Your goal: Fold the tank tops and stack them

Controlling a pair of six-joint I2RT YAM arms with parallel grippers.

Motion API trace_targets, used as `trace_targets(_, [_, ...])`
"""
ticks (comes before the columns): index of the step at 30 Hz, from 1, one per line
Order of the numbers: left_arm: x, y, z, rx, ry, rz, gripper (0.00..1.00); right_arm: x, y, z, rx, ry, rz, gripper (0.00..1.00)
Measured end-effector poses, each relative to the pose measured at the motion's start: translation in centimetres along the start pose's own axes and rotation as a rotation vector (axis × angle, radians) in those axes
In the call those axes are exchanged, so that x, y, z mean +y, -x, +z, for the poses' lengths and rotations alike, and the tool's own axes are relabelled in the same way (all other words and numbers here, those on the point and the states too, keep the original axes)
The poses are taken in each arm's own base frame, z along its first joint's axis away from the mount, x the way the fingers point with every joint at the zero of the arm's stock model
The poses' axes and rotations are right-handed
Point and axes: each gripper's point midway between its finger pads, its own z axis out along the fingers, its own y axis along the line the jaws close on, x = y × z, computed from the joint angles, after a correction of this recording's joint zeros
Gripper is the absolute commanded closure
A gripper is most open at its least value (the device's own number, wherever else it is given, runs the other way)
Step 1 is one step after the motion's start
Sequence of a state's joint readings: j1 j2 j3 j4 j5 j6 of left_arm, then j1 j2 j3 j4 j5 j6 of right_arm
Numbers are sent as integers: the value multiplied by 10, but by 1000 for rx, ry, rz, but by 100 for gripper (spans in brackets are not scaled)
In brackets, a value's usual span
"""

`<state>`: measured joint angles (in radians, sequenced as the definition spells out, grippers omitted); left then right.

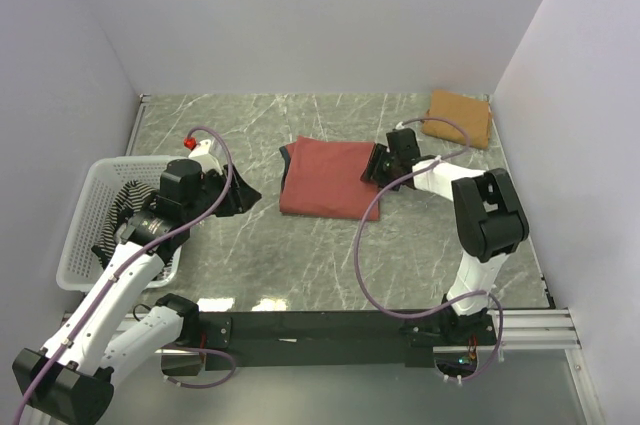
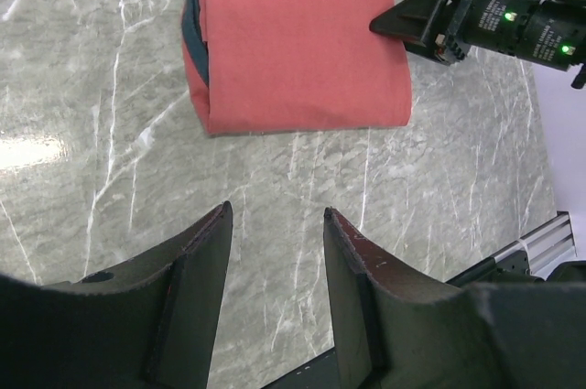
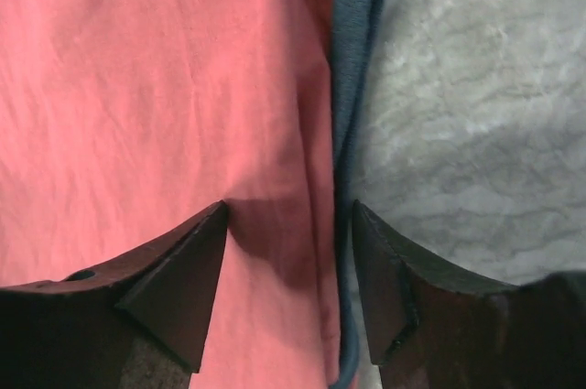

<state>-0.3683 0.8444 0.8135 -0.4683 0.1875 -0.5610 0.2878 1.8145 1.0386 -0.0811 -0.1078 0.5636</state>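
The rust-red tank top (image 1: 325, 177) lies folded in a flat rectangle mid-table, dark trim (image 3: 357, 41) along its edge. My right gripper (image 1: 372, 167) is at its right edge, open. In the right wrist view its jaws (image 3: 288, 206) straddle that edge, one finger over the red cloth (image 3: 137, 87), the other over bare table. My left gripper (image 2: 275, 210) hangs open and empty above the marble, just left of the red top (image 2: 293, 32). A tan-brown tank top (image 1: 460, 117) lies folded at the back right. The striped tank top (image 1: 125, 207) sits crumpled in the basket.
A white mesh basket (image 1: 78, 245) stands at the left edge beside my left arm. White walls close in the table on three sides. The black rail with the arm bases (image 1: 320, 325) runs along the near edge.
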Motion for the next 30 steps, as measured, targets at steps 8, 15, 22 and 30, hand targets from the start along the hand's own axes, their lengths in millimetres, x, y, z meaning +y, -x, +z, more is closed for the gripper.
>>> trace_targets(8, [-1, 0, 0, 1, -4, 0, 50, 3, -1, 9, 17, -56, -34, 89])
trace_targets(15, [-3, -1, 4, 13, -17, -2, 50, -3, 30, 10, -2, -182, -129, 100])
trace_targets(22, [-5, 9, 12, 36, 3, -5, 51, -7, 103, 10, -115, -350, -266, 100])
trace_targets(30, [0, 21, 11, -9, 45, 18, 50, -31, 197, -3, -235, -564, -366, 100])
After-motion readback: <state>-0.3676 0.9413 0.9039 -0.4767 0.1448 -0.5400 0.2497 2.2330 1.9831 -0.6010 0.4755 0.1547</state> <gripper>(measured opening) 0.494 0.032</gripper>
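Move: The red tank top lies folded at the right hand: its dark-trimmed right edge runs between the open fingers, about 1 cm below the hand point, and its middle is some 10 cm to the left, level fore and aft. The brown tank top lies folded about 19 cm ahead of that hand and 24 cm to its right. From the left hand, the red one's middle is roughly 16 cm ahead, 15 cm right and 19 cm down. Sink the right gripper under a centimetre and shut its fingers fully, pinching the red tank top's right edge. Then, still pinching, pull forward about 15 cm, 10 cm to the right and 8 cm up, speeding up towards the brown tank top, while rolling the wrist some 40 degrees so the fingertips swing from pointing left to pointing right. ##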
